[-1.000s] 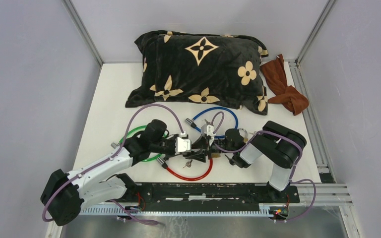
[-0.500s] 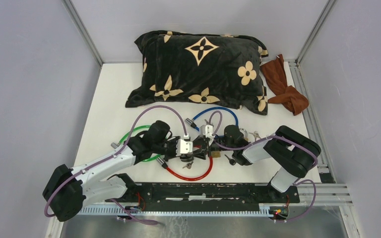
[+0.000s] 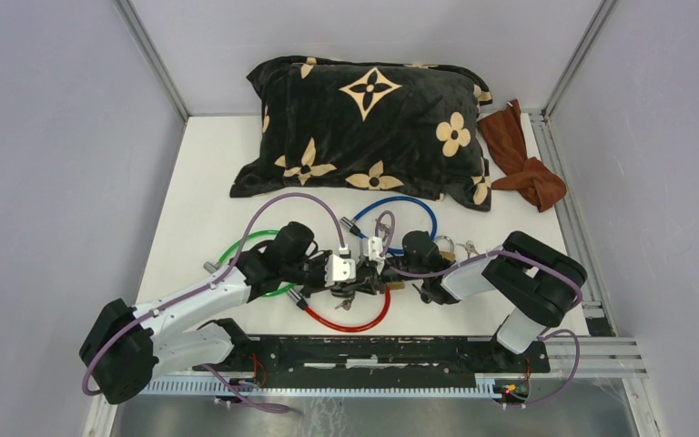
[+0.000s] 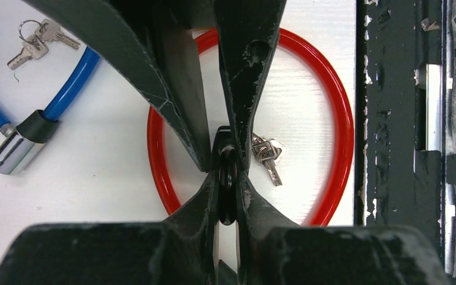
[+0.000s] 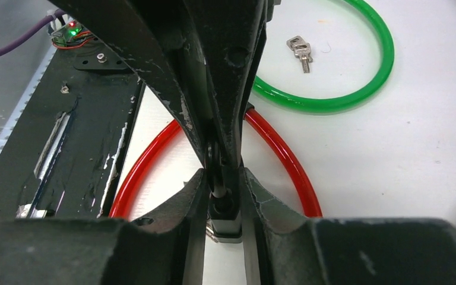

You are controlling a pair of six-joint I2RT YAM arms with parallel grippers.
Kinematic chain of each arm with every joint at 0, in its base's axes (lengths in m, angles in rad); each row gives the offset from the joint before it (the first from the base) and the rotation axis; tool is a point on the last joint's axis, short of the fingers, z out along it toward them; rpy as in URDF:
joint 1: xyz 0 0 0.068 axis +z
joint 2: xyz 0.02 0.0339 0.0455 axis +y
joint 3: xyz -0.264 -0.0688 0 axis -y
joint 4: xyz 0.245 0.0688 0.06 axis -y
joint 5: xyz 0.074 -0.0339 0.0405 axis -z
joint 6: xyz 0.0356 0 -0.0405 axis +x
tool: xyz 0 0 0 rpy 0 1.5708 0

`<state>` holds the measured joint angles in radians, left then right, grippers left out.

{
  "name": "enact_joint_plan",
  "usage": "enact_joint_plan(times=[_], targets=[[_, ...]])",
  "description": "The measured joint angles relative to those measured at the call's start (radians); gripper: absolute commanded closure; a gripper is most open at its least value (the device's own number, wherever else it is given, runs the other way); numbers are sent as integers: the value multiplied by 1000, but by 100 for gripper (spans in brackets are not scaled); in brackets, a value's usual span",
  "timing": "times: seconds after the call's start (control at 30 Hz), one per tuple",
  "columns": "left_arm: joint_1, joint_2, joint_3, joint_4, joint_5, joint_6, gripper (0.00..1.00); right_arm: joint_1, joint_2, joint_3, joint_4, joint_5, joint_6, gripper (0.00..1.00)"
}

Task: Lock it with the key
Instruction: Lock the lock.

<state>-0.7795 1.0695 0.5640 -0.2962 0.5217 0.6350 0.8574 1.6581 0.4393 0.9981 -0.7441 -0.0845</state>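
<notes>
The red cable lock [image 3: 353, 320] lies looped on the white table in front of both arms. In the left wrist view my left gripper [image 4: 225, 173] is shut on a thin black key head [image 4: 226, 196], held above the red loop [image 4: 156, 148]. Opposite it, my right gripper [image 5: 222, 178] is closing on the lock's black and grey body [image 5: 224, 222], fingers at both its sides. Seen from above, the two grippers meet tip to tip, left gripper [image 3: 353, 271] against right gripper [image 3: 373, 268]. The key blade and keyhole are hidden between the fingers.
A green cable loop [image 3: 241, 248] lies behind the left arm, a blue one [image 3: 410, 205] with a chrome end [image 4: 10, 152] farther back. Spare keys [image 4: 266, 153] lie inside the red loop, others [image 5: 300, 48] inside the green. Pillow [image 3: 369, 123] and brown cloth [image 3: 521, 159] behind; black rail [image 3: 373, 350] in front.
The right gripper has stayed beside the left gripper and narrowed around the lock body. The left arm barely moved, keeping its grip.
</notes>
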Motion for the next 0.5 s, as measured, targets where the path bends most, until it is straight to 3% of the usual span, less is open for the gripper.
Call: enact_joint_plan(times=[0.2,0.37,0.5], targets=[[-1,1,0,8,-24,-31,93,8,3,3,-12,9,-16,91],[-1,1,0,8,-25,-32,87,11,-1,2,-19,13,-45,95],[-2,-5,0,6,-31,-40,75,13,-1,2,-18,13,-61,96]])
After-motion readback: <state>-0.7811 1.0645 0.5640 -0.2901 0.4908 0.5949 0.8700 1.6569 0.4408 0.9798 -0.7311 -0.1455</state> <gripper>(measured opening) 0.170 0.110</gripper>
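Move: The black padlock is in the left hand's grip, right at its pads. It also sits between the right hand's still-parted fingers, perhaps 1 cm below that hand's pads. From the left hand, on the table some 8 cm below, the keys inside the red ring lie 3 cm back and 1 cm to the right. The red lock's barrel lies about 9 cm left and 2 cm back, and the blue lock's barrel 13 cm ahead and 2 cm right. Nearly in place, sinking only a few millimetres, the right hand draws its fingers together from about a third open to almost shut and pinches the black padlock between its pads from the right. The left hand keeps its hold and stays within half a centimetre, steadying the padlock above the red ring. ##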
